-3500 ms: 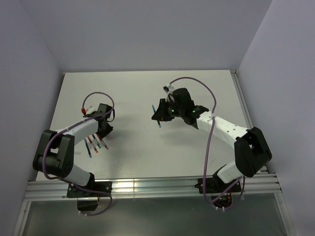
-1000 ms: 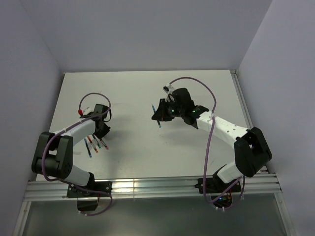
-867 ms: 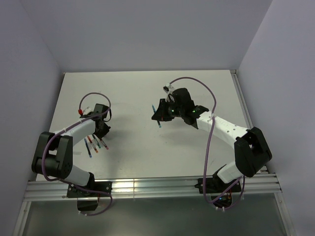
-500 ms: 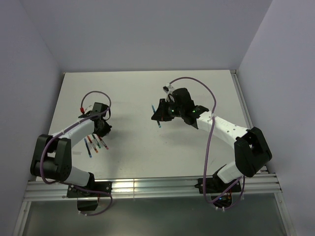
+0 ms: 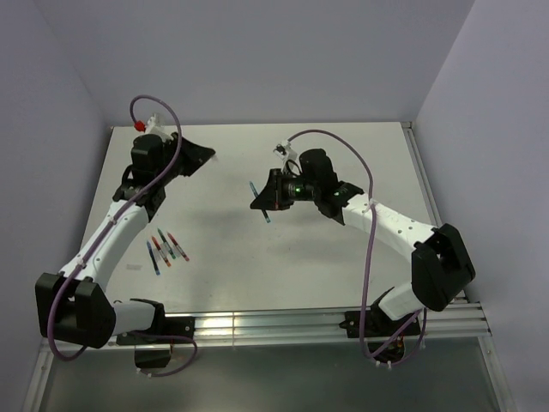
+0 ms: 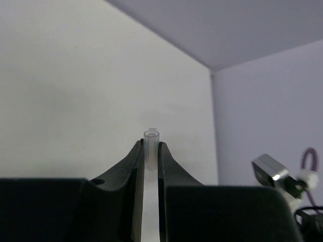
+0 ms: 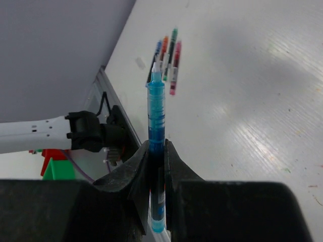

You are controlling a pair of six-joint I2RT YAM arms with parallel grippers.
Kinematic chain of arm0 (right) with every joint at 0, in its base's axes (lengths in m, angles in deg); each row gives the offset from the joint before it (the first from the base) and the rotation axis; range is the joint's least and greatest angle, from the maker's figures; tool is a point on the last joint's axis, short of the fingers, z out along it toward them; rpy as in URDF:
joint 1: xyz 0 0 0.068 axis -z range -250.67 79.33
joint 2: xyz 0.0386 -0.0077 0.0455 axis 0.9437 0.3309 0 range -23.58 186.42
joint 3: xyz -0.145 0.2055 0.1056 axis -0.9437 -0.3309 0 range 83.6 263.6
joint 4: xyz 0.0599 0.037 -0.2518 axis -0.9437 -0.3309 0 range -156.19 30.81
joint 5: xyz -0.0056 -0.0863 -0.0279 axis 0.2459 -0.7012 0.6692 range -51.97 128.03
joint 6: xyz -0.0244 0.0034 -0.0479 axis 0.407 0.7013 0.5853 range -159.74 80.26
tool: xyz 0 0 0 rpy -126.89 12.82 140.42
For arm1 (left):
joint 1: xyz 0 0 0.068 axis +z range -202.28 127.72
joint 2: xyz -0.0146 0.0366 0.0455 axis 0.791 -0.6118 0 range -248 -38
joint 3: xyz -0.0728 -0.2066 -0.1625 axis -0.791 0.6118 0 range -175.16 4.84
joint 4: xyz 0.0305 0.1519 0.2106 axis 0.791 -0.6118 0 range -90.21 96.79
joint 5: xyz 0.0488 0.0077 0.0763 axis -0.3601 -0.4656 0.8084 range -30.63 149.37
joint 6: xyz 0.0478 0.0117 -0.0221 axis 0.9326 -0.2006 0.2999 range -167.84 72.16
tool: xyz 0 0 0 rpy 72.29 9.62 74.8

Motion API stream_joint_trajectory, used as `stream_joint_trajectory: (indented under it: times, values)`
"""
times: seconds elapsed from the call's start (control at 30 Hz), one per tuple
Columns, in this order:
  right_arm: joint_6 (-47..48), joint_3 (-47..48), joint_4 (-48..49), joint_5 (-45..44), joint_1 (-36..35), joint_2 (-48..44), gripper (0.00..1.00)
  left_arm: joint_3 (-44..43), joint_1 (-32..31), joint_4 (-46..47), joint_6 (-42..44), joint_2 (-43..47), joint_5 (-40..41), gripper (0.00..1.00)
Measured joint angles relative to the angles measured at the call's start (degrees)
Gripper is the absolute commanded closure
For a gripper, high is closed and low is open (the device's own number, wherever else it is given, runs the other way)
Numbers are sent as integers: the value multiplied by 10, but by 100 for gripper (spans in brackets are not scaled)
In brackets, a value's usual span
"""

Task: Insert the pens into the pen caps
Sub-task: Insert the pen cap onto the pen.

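Observation:
My left gripper (image 5: 204, 155) is raised over the back left of the table, shut on a small pale translucent pen cap (image 6: 151, 142) that sticks out past its fingertips (image 6: 137, 154), open end facing away. In the top view the cap is too small to make out. Over the table's middle, my right gripper (image 5: 260, 199) is shut on a blue pen (image 7: 156, 111), whose tip points out toward the left arm. The same blue pen (image 5: 263, 215) hangs tilted above the table. Several more pens (image 5: 167, 249) lie in a row at the front left, also seen as pens (image 7: 168, 55) in the right wrist view.
White table (image 5: 343, 257) with grey walls on the left, back and right. A metal rail (image 5: 257, 326) runs along the near edge with both arm bases. Purple cables loop over each arm. The left arm's base (image 7: 91, 133) shows in the right wrist view.
The left arm rose from beside the row of pens and swung up toward the back with the cap in its jaws. The right gripper shifted slightly left with the blue pen.

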Motion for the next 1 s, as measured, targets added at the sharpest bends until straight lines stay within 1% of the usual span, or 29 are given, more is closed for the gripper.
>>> stream_joint_trajectory:
  times: [0.17, 0.3, 0.37, 0.43, 0.57, 0.73, 1.0]
  values:
    - [-17, 26, 14, 20, -6, -25, 100, -7, 0, 115, -24, 0, -82, 100]
    - [-29, 53, 34, 32, -8, -41, 100, 0, 0, 233, -54, -3, -148, 100]
    - [-31, 61, 44, 34, -10, -45, 100, 13, 0, 285, -74, -3, -172, 100]
    - [-33, 64, 50, 34, -13, -45, 100, 40, 0, 360, -110, -6, -199, 100]
    - [-34, 64, 52, 31, -16, -45, 100, 83, 0, 452, -165, -23, -231, 100]
    - [-33, 64, 57, 23, -17, -45, 100, 125, 0, 506, -205, -24, -244, 100]
    - [-41, 64, 63, 20, -17, -42, 100, 129, -2, 553, -228, -25, -249, 100]
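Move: The blue pen in the right fingers has its middle about 11 cm back from the left hand, 14 cm to its right and some 5 cm lower. The clear cap in the left grip thus lies about 11 cm ahead of the right hand, 14 cm to its left and 5 cm above it. On the table, some 25 cm below the left hand, lie the red pen, 11 cm back and 13 cm left of that hand, and the green pen, 10 cm back and 17 cm left. Bring the left gripper, cap kept pinched, up about 10 cm while easing it right and back towards the pen tip, with a small dip after the first rise; swing its fingers clockwise and tip them upward, some 25 degrees each. Lift the right gripper about 10 cm with it, tilting its fingertips slightly up, then hold the pen there. ##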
